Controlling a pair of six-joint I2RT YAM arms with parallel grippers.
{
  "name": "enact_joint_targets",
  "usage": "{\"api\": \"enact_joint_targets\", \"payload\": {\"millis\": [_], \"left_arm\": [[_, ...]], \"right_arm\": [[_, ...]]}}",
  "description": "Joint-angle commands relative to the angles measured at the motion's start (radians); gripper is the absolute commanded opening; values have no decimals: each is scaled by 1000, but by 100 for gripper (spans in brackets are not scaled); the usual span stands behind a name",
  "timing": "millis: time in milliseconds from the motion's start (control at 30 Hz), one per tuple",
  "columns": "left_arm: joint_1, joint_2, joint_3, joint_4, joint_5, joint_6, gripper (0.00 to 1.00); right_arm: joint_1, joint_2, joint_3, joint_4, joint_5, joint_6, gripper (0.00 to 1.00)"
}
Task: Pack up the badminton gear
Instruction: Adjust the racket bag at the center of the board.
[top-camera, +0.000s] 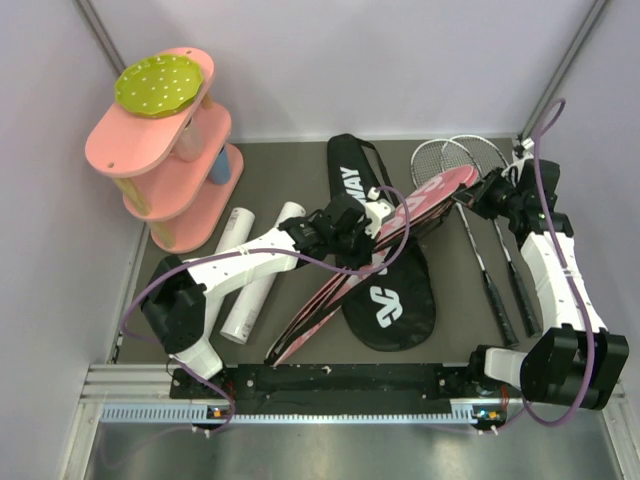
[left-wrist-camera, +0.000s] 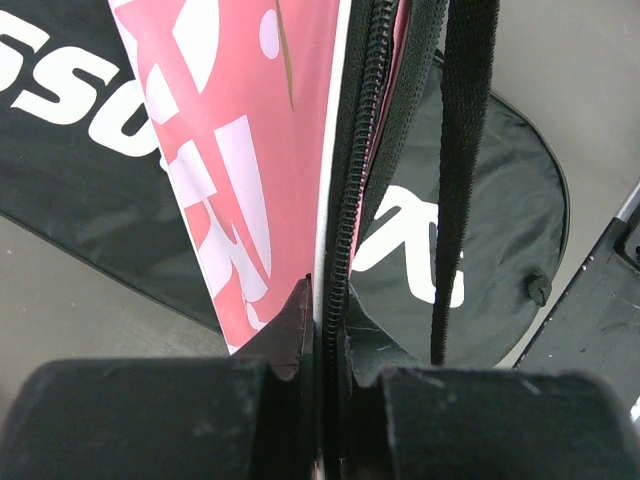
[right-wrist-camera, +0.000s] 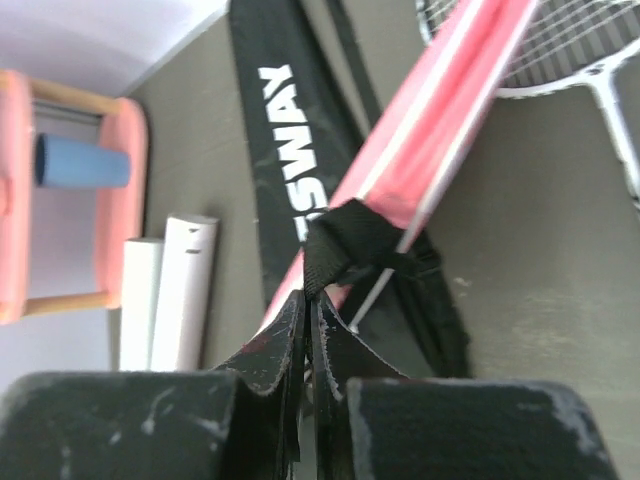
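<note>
The racket-shaped bag lies mid-table with its black "CROSSWAY" side (top-camera: 395, 295) up and a separate pink bag (top-camera: 437, 192) raised on edge above it. My left gripper (top-camera: 366, 226) is shut on the pink bag's zippered edge (left-wrist-camera: 362, 150), beside the pink panel (left-wrist-camera: 240, 150); in the left wrist view that gripper (left-wrist-camera: 325, 300) pinches the seam. At the pink bag's far end, my right gripper (top-camera: 480, 198) is shut on the bag's black strap (right-wrist-camera: 345, 238), which feeds between the fingers of the gripper (right-wrist-camera: 312, 300). Two rackets (top-camera: 478, 215) lie flat at the right. Two white tubes (top-camera: 258, 270) lie at the left.
A pink tiered shelf (top-camera: 165, 165) with a green dotted disc (top-camera: 160, 85) stands at the back left, holding a blue cup (right-wrist-camera: 80, 162). Pale walls close the table's back and sides. The racket heads (right-wrist-camera: 585, 45) lie just right of the lifted pink panel.
</note>
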Motion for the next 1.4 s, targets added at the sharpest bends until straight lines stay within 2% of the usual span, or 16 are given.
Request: {"api": "enact_joint_targets", "payload": {"millis": [0,167,200,267,367,400,500,567,700,967,1033,1133,1200,1267,1300,1367], "left_arm": [[-1,-24,16,-23,68,14,0],[1,-24,8,-13,169,13,0],[4,-24,3,6,195,11,0],[15,-26,-13,32,287,-9,0],[35,-33,-37,73,330,-49,0],[39,-36,-41,78,330,-53,0],[67,-39,-61,113,381,-81,0],[88,-39,-75,139,427,-101,0],[111,-35,-89,161,473,-116,0],[150,-30,-96,193,533,-142,0],[162,-30,-103,207,562,-151,0],[179,-26,-113,239,613,-171,0],[188,-20,-115,250,631,-179,0],[194,-13,-116,274,669,-196,0],[197,-7,-118,283,682,-204,0],[208,-4,-123,309,711,-225,0]], "right_arm": [[1,-16,57,80,-170,147,0],[1,11,28,152,-208,235,0],[3,29,28,163,-214,237,5],[1,60,46,163,-234,212,7],[-5,88,81,102,-226,143,13],[-9,83,80,100,-229,122,23],[-11,54,83,85,-226,76,42],[-15,43,95,71,-232,63,46],[-23,59,165,8,-292,56,50],[-43,2,258,-172,-139,-52,55],[-86,7,238,-166,-203,-49,56],[-215,19,100,42,-411,80,53],[-270,23,-24,275,-508,190,52],[-276,23,-115,490,-548,273,52],[-275,25,-196,682,-568,346,52],[-276,42,-271,874,-581,425,50]]}}
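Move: The left hand already pinches the pink racket bag's zipped edge almost at mid-length, the bag's middle lying at its fingertips; from the right hand, shut on the black strap at the bag's far end, that middle is about 20 cm left, 12 cm back and 9 cm lower. The flat black bag's middle is some 10 cm ahead, 3 cm right and 14 cm below the left hand, the nearer white tube roughly 27 cm left, 3 cm ahead and 12 cm down. Beneath the right hand, 22 cm down, lie the rackets, centred about 10 cm to its right. The right hand swings about 3 cm left and 2 cm up with the strap still pinched, then dips, opens to half and lets the strap go, climbs to some 7 cm above its start and sweeps quickly back right and down, ending beside the bag's far end with its fingers open. Meanwhile the left hand keeps its pinch on the zipped edge, draws back a couple of centimetres, eases partly forward again and turns nearly 30 degrees, its fingertips levelling out towards the right. ##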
